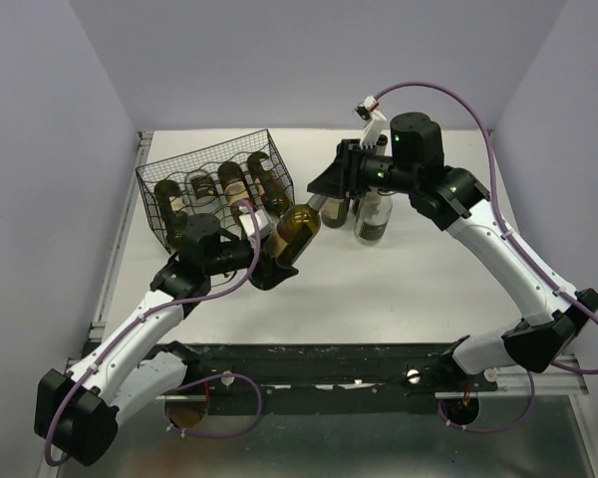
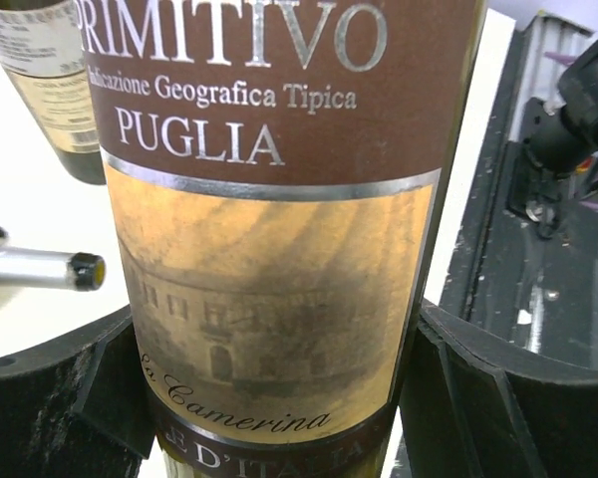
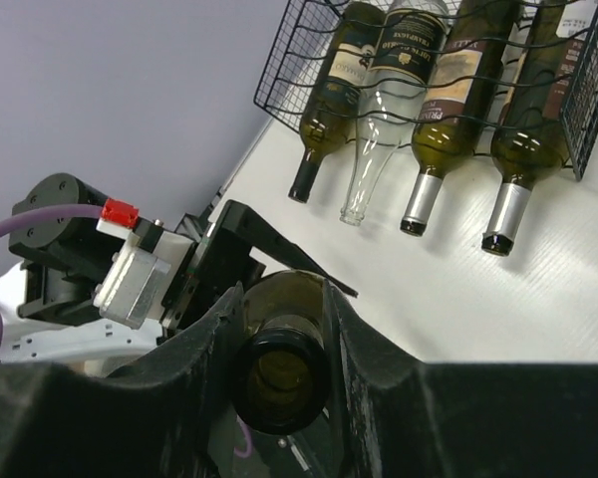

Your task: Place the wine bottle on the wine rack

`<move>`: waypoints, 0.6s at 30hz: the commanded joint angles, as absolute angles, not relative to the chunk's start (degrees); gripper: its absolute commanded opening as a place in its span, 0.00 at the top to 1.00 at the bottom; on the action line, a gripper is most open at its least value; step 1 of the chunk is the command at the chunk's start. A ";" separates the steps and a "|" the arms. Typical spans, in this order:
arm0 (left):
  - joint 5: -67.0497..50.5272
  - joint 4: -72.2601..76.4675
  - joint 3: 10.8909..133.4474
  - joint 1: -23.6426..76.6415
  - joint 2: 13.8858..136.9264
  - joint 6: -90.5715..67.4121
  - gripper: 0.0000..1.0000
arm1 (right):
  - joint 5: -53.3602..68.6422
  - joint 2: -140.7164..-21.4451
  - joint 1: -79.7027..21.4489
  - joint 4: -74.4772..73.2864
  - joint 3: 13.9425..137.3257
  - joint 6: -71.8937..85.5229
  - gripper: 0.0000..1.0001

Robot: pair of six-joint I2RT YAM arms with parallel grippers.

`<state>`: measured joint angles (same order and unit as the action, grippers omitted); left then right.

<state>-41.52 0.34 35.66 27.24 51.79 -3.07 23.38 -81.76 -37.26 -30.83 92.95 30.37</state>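
A dark wine bottle with a brown and tan label hangs tilted above the table, just right of the wine rack. My left gripper is shut on its body, and a black finger presses each side of the label in the left wrist view. My right gripper is opening around the neck, so the bottle's open mouth sits between its fingers. The black wire wine rack stands at the back left, with several bottles lying in its cradles.
Three upright bottles stand on the table under my right arm. The necks of the racked bottles stick out past the rack's front. A black bar runs along the near table edge. Walls close in the left, back and right.
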 commanded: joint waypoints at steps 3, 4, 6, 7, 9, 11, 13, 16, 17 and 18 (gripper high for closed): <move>-30.16 -2.28 40.25 27.42 47.21 13.60 1.00 | 28.21 -80.15 -37.53 -32.25 94.30 27.96 0.36; -29.62 -2.46 40.25 27.42 46.33 16.67 1.00 | 28.21 -80.33 -37.53 -33.04 94.65 27.17 0.24; -29.97 -2.99 39.90 27.42 44.66 24.22 1.00 | 28.04 -80.59 -37.53 -34.45 94.83 25.32 0.13; -30.49 -3.60 39.90 27.33 43.95 27.65 1.00 | 27.69 -80.68 -37.53 -35.15 95.10 24.44 0.10; -31.64 -6.49 40.60 27.42 42.98 35.82 1.00 | 26.11 -80.77 -37.62 -36.82 95.88 22.68 0.06; -31.99 -11.58 42.27 27.33 43.33 42.85 1.00 | 24.70 -80.77 -37.53 -38.49 97.20 20.57 0.04; -31.73 -16.85 43.94 27.42 44.03 49.19 1.00 | 24.26 -80.95 -37.53 -40.24 98.69 18.38 0.02; -29.98 -20.39 44.82 27.42 44.03 55.97 1.00 | 24.96 -81.39 -37.53 -43.58 100.89 14.34 0.00; -29.80 -20.83 45.00 27.42 44.12 57.47 1.00 | 25.40 -81.73 -37.53 -44.99 101.42 12.24 0.00; -29.27 -21.09 45.44 27.42 44.12 58.87 1.00 | 25.84 -82.17 -37.53 -47.18 101.86 10.22 0.00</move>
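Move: The left hand holds the wine bottle's body, and the wine rack it is bound for lies about 23 cm ahead, 19 cm to its left and some 14 cm lower. The standing brown bottle is some 20 cm ahead and 13 cm right of this hand, the clear bottle about 17 cm ahead and 22 cm right. From the right hand, which holds the neck, the bottle's middle lies some 4 cm back, 5 cm left and 9 cm below, and the rack about 16 cm ahead, 28 cm left. The right fingers let go of the bottle's neck, opening from a narrow grip to fully wide, and ease about 2 cm back and to the right. The left hand keeps its grip round the body and carries it some 5 cm left, with about 2 cm forward, towards the rack, rolling about 45 degrees around its own pointing direction so the neck swings back and down. ##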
